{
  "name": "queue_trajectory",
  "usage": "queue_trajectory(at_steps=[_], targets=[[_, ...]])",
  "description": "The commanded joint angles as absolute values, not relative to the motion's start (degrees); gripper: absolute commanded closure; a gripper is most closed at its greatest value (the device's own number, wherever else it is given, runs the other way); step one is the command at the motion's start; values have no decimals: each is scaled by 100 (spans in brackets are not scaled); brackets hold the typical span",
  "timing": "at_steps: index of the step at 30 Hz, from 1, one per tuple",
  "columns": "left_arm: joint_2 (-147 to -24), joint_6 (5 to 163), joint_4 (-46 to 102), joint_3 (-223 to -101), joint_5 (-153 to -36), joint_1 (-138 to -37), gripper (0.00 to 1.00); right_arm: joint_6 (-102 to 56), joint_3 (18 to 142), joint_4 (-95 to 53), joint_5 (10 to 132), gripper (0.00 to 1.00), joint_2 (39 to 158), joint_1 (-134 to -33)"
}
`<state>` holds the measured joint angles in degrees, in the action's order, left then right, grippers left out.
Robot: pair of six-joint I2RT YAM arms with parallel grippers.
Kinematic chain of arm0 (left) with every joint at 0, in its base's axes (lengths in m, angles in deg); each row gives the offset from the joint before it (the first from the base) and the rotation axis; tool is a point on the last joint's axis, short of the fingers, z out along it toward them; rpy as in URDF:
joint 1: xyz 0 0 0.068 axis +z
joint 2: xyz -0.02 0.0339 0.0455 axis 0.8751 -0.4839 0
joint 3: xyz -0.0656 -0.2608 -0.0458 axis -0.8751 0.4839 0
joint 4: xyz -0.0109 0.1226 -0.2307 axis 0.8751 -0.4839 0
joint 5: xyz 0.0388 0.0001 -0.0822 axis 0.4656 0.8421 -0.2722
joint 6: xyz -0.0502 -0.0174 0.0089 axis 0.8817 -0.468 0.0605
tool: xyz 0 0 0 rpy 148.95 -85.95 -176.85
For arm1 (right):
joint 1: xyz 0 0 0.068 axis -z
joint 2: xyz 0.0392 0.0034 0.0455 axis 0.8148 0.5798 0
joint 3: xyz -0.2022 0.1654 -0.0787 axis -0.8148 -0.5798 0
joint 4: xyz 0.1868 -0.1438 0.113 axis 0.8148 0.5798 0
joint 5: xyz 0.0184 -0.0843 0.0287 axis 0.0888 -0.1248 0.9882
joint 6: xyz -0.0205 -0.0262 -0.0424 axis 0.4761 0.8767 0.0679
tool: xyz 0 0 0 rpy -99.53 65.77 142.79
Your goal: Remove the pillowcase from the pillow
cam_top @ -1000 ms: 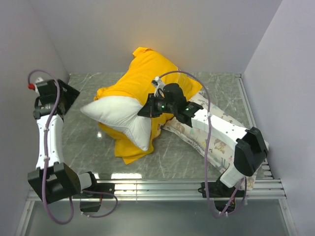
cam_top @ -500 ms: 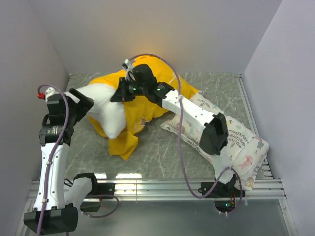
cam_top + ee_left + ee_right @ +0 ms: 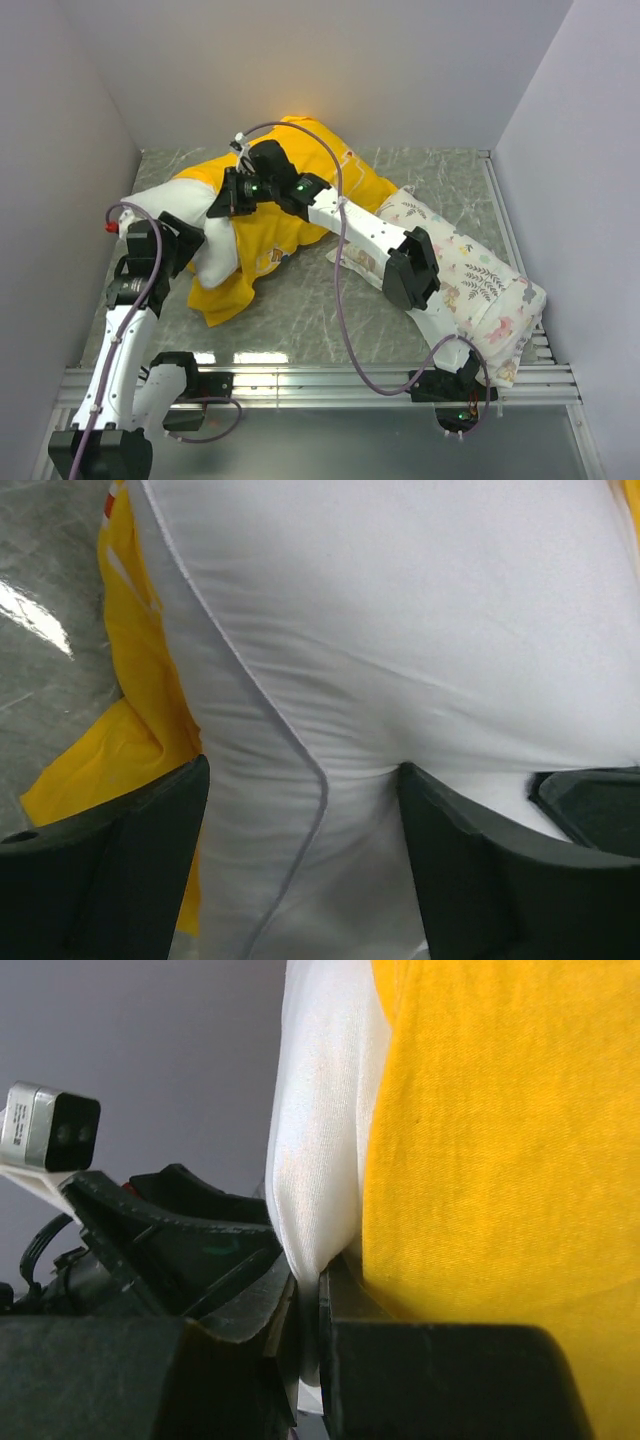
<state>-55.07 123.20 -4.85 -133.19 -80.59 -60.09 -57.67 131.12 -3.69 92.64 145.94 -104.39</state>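
Note:
The plain white pillow (image 3: pixel 215 255) sticks out of the left end of the yellow pillowcase (image 3: pixel 350 170) at the left middle of the table. My right gripper (image 3: pixel 215 205) reaches across the case and is shut on a fold of the pillow's white fabric (image 3: pixel 320 1140), with the yellow case (image 3: pixel 500 1140) against its right finger. My left gripper (image 3: pixel 180 245) is at the pillow's left end. In the left wrist view its fingers (image 3: pixel 460 860) press into the bulging pillow (image 3: pixel 400 630) held between them, and yellow case (image 3: pixel 150 710) shows at the left.
A white pillow printed with pastel figures (image 3: pixel 460 270) lies at the right under the right arm. Grey walls close in the left, back and right. A metal rail (image 3: pixel 330 380) runs along the near edge. The floor is grey marble (image 3: pixel 330 310).
My right gripper has dragged the pillow and case to the left. My left arm has swung in from the left wall and its fingers have come round the pillow's exposed end.

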Motion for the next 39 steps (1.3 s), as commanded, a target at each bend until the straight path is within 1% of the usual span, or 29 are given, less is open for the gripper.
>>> queue_trajectory(at_steps=[1, 2, 3, 4, 5, 9, 11, 12, 13, 14, 16, 17, 20, 22, 23, 25, 28, 30, 34, 39], targets=[[-5771, 12499, 48, -13060, -8394, -6071, 21, -6023, 13220, -1358, 9514, 100, 14382, -10528], [-5824, 12534, 101, -13034, -8368, -6071, 48, -5989, 13115, -1349, 9470, 100, 14347, -10536], [-5825, 12543, 171, -13025, -8333, -6071, 61, -5953, 13053, -1366, 9452, 100, 14312, -10537], [-5833, 12561, 146, -13042, -8193, -6071, 85, -5936, 12966, -1393, 9435, 100, 14225, -10545], [-5877, 12552, 85, -13086, -8122, -6071, 100, -5901, 12808, -1410, 9400, 100, 14180, -10537], [-5877, 12491, -206, -13428, -7709, -6071, 100, -5681, 12552, -1341, 9216, 100, 13995, -10545], [-5807, 12473, -451, -13551, -7394, -6071, 100, -5384, 12569, -1051, 9040, 100, 13890, -10537], [-5755, 12447, -591, -13639, -7270, -6071, 100, -5129, 12561, -824, 8787, 96, 13785, -10545], [-5754, 12447, -593, -13675, -7269, -6079, 100, -4996, 12560, -700, 8593, 91, 13697, -10545], [-5685, 12421, -689, -13701, -7208, -6080, 100, -4838, 12508, -594, 8399, 76, 13601, -10545], [-5623, 12394, -733, -13693, -7207, -6071, 100, -4444, 12368, -339, 7837, 62, 13268, -10537], [-5596, 12376, -768, -13675, -7225, -6071, 100, -4311, 12297, -286, 7696, 50, 13135, -10545], [-5587, 12333, -795, -13622, -7295, -6071, 100, -3871, 11981, -198, 7204, 34, 12626, -10545], [-5543, 12324, -786, -13561, -7374, -6071, 100, -3625, 11771, -110, 6879, 30, 12327, -10545], [-5491, 12306, -786, -13535, -7392, -6071, 100, -3537, 11761, -40, 6416, 27, 12282, -10537], [-5412, 12271, -795, -13552, -7409, -6071, 100, -3326, 11848, 241, 5783, 26, 12334, -10493], [-5350, 12227, -909, -13648, -7401, -6071, 100, -3202, 12137, 793, 5314, 25, 12693, -10396], [-5306, 12174, -953, -13762, -7383, -6071, 100, -3263, 12156, 971, 5112, 27, 12843, -10248], [-5210, 11999, -997, -13868, -7488, -6080, 100, -3509, 11858, 1033, 4979, 29, 13054, -9922], [-5078, 11910, -988, -13886, -7532, -6071, 100, -3676, 11769, 892, 5294, 27, 13370, -9588]])
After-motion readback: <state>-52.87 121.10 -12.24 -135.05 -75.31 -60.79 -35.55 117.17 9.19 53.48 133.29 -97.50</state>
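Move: The white pillow's seamed edge lies between the left hand's open fingers, about 2 cm ahead of their midpoint and 1 cm lower. The pillowcase's loose flap is some 7 cm to that hand's right, 5 cm back and 17 cm below. The right hand already pinches the pillow. From that hand, the middle of the yellow pillowcase lies about 12 cm ahead, 18 cm right and 9 cm below, and the patterned pillow about 8 cm back, 51 cm right and 22 cm below. The left fingers pinch the white pillow's seamed edge with a short forward reach, then draw it back about 4 cm and slightly left. The right hand, still gripping, lowers the pillow some 4 cm, then opens and lets go. It swings up and right, then forward and down towards the middle of the pillowcase, ending some 17 cm right and 11 cm forward of its start, fingers open and pointing farther down; contact there can't be made out. ##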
